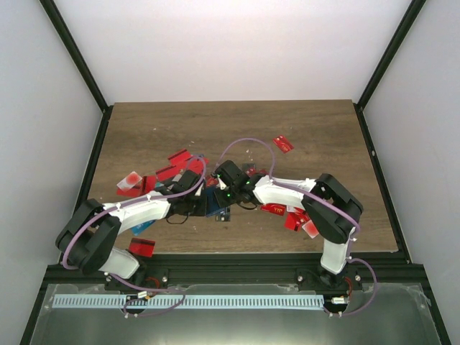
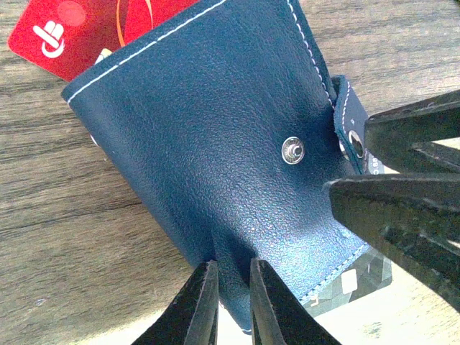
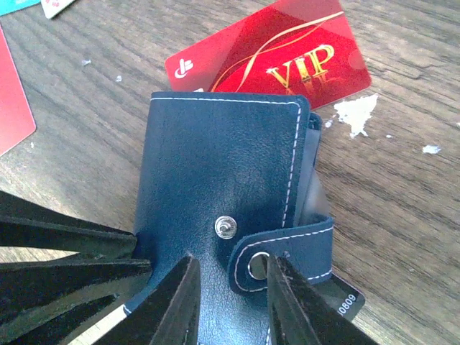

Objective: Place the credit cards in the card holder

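The navy card holder (image 2: 215, 122) lies closed on the wooden table, its snap stud (image 3: 226, 227) bare and its strap (image 3: 287, 251) unfastened, curling over the side. My left gripper (image 2: 228, 269) is shut on a pinched fold at the holder's near edge. My right gripper (image 3: 233, 260) stands open over the holder, the strap's snap end between its fingers and against one fingertip (image 3: 284, 277). A red VIP credit card (image 3: 287, 57) pokes out from beneath the holder, and a black card (image 3: 345, 305) lies under its corner. In the top view both grippers meet at the holder (image 1: 215, 206).
Loose red cards lie scattered around: one at the far right (image 1: 284, 144), a cluster near the right arm (image 1: 296, 218), several by the left arm (image 1: 176, 159) and one near the front edge (image 1: 144, 247). White flecks (image 3: 356, 111) dot the wood.
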Controlling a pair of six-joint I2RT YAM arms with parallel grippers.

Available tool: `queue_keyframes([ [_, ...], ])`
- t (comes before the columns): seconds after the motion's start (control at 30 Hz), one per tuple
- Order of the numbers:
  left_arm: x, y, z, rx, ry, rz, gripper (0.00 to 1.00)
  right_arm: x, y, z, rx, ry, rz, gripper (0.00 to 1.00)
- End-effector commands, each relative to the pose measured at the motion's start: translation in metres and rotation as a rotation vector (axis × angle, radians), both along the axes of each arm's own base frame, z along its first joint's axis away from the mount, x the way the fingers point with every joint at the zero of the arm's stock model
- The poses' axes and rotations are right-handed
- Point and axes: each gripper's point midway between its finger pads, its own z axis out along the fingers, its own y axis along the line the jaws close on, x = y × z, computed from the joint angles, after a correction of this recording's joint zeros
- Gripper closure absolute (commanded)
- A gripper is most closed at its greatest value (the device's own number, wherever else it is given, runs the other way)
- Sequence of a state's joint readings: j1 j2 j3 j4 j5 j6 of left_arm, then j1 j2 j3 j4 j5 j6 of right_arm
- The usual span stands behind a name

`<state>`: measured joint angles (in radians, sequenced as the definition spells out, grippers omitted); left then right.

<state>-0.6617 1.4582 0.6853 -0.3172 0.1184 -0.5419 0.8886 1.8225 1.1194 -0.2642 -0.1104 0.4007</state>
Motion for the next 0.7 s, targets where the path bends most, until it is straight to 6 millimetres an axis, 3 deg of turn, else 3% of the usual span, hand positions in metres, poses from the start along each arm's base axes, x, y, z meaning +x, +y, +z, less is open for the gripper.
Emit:
queue_keyframes([
  [0.0, 0.005, -0.007, 0.008, -0.024, -0.018, -0.019, 0.84, 0.008, 0.005, 0.005, -0.013, -0.034, -0.009, 0.73],
  [0.53, 0.005, -0.007, 0.014, -0.028, -0.024, -0.02, 0.84, 0.013, 0.005, 0.001, -0.028, -0.041, -0.029, 0.96],
  [0.67, 0.011, -0.007, 0.029, -0.033, -0.056, -0.005, 0.84, 0.013, 0.006, 0.004, -0.019, -0.039, -0.023, 0.99],
])
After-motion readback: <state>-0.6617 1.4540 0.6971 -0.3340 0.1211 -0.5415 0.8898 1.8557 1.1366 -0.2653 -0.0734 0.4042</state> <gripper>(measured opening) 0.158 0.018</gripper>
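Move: The card holder's strap end, with its snap cap, lies about 1 cm ahead of the right hand, 1 cm to its right and some 1 cm below. From that hand the bare stud is about 2 cm ahead and 1 cm left, 2 cm down; the VIP card about 7 cm ahead and 2 cm left; the black card roughly 3 cm back and 2 cm right. From the left hand, the strap end is about 3 cm ahead, 4 cm right and slightly higher. Shut the right gripper from about a third open to almost fully closed at the strap's free end, while easing it down about 1 cm and slightly forward, so the fingertips come together over the end beside the snap cap. Keep the left gripper still on the holder's near-left edge, its fingers slightly open. ##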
